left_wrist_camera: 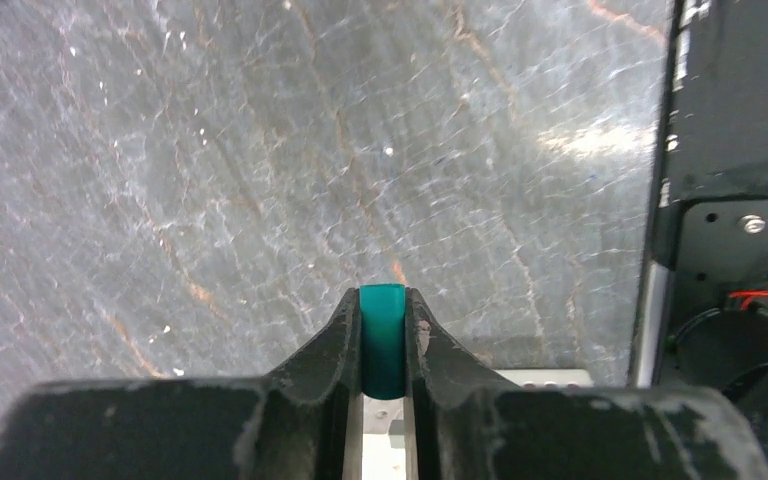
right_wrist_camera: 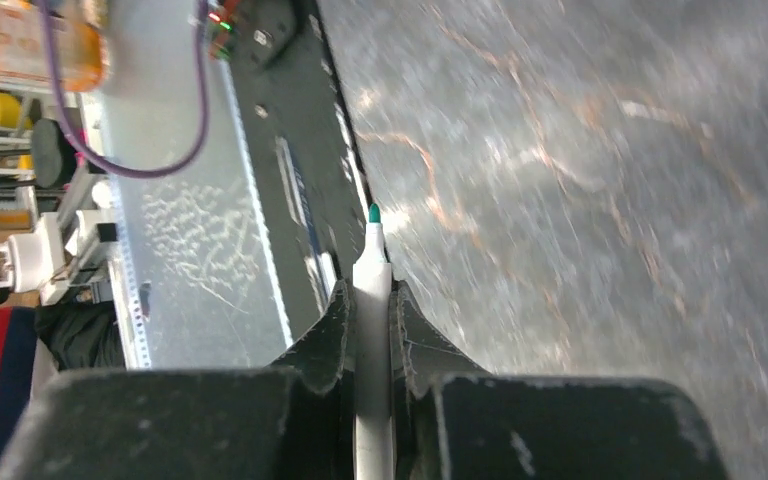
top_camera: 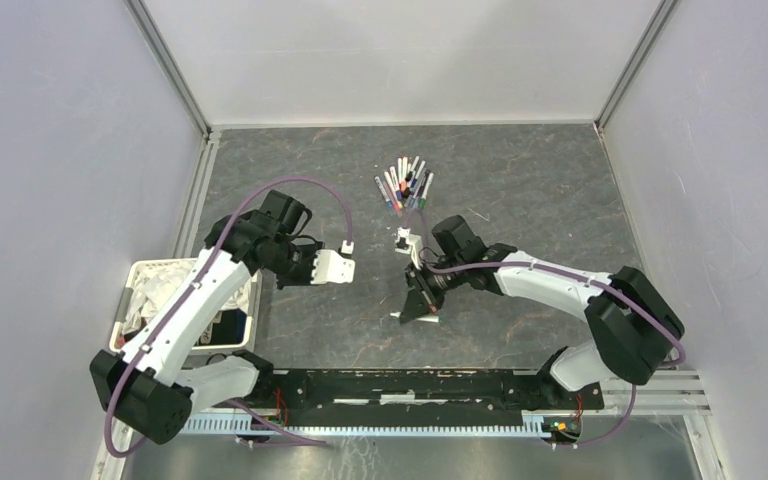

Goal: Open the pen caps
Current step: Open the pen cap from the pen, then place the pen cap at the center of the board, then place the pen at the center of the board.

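Between the fingers of my left gripper (left_wrist_camera: 382,297) sits a teal pen cap (left_wrist_camera: 382,335), held above the bare tabletop. Seen from above, the left gripper (top_camera: 337,268) hangs left of the table's middle. My right gripper (right_wrist_camera: 370,292) is shut on a pen (right_wrist_camera: 371,262) with a white barrel and a bare green tip that points along the near rail. In the top view the right gripper (top_camera: 421,303) is low over the table near the front. Several more pens (top_camera: 405,185) with coloured caps lie fanned in a pile further back.
A white basket (top_camera: 138,272) holding cloth-like items stands at the left edge beside the left arm. The black base rail (top_camera: 410,385) runs along the near edge. Grey walls enclose the dark marbled table (top_camera: 520,200) on three sides.
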`<state>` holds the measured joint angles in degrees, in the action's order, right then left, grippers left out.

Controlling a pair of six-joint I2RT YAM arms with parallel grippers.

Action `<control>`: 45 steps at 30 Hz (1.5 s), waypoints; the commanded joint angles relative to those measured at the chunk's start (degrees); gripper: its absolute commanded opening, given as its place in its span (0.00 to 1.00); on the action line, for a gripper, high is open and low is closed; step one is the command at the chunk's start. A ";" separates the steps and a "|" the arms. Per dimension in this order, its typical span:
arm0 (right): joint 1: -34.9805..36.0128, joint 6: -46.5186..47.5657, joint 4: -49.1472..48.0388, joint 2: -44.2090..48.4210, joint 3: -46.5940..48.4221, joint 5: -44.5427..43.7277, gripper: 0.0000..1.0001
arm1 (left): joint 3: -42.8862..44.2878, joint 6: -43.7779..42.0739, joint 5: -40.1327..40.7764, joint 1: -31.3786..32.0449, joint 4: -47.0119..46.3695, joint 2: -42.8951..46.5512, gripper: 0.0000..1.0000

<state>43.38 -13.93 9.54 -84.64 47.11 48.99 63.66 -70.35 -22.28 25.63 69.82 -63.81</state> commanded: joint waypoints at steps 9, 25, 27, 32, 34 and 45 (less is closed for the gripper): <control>-9.23 -0.17 5.22 13.18 -5.71 -36.52 0.00 | -5.94 17.42 3.97 -0.89 -27.08 -13.20 0.02; -12.93 -3.68 -11.90 15.01 -19.20 -63.85 0.00 | -5.93 38.20 12.35 -4.74 -45.45 -35.44 0.02; -13.08 -3.49 -13.95 14.57 -20.39 -64.51 0.00 | -8.23 38.89 13.05 -4.72 -47.44 -35.25 0.03; -13.14 -3.22 -15.81 11.35 -20.04 -64.49 0.00 | -10.29 39.85 13.19 -4.80 -48.06 -35.38 0.13; -13.17 -3.31 -16.22 10.67 -20.04 -64.67 0.00 | -10.79 39.73 12.86 -4.81 -47.70 -34.72 0.20; -14.45 -1.99 -19.21 6.11 -20.30 -63.72 0.01 | -7.16 37.16 8.13 -4.95 -37.65 -29.84 0.91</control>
<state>29.19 -16.47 -6.26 -76.90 26.81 -14.26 55.00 -32.60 -11.46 20.75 24.88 -95.94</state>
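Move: On bare table about 14 cm ahead of the left hand, 1 cm to its right and 16 cm below lies the spot for the teal cap already in its fingers. The pen pile is some 36 cm ahead of this hand and 18 cm right, 16 cm below. For the right hand, still holding the uncapped pen, the place is empty table about 16 cm ahead, 20 cm right and 11 cm below; the pile lies roughly 38 cm ahead, 1 cm right, 11 cm below. Carrying the teal cap down about 15 cm and forward 14 cm to the bare table, the left hand turns some 40 degrees counter-clockwise, stops, spreads its fingers wide to let go and eases back slightly. Meanwhile the right hand keeps its grip on the pen and swings it right, forward and down, away from the left hand, wheeling clockwise until the fingers point forward and down. ##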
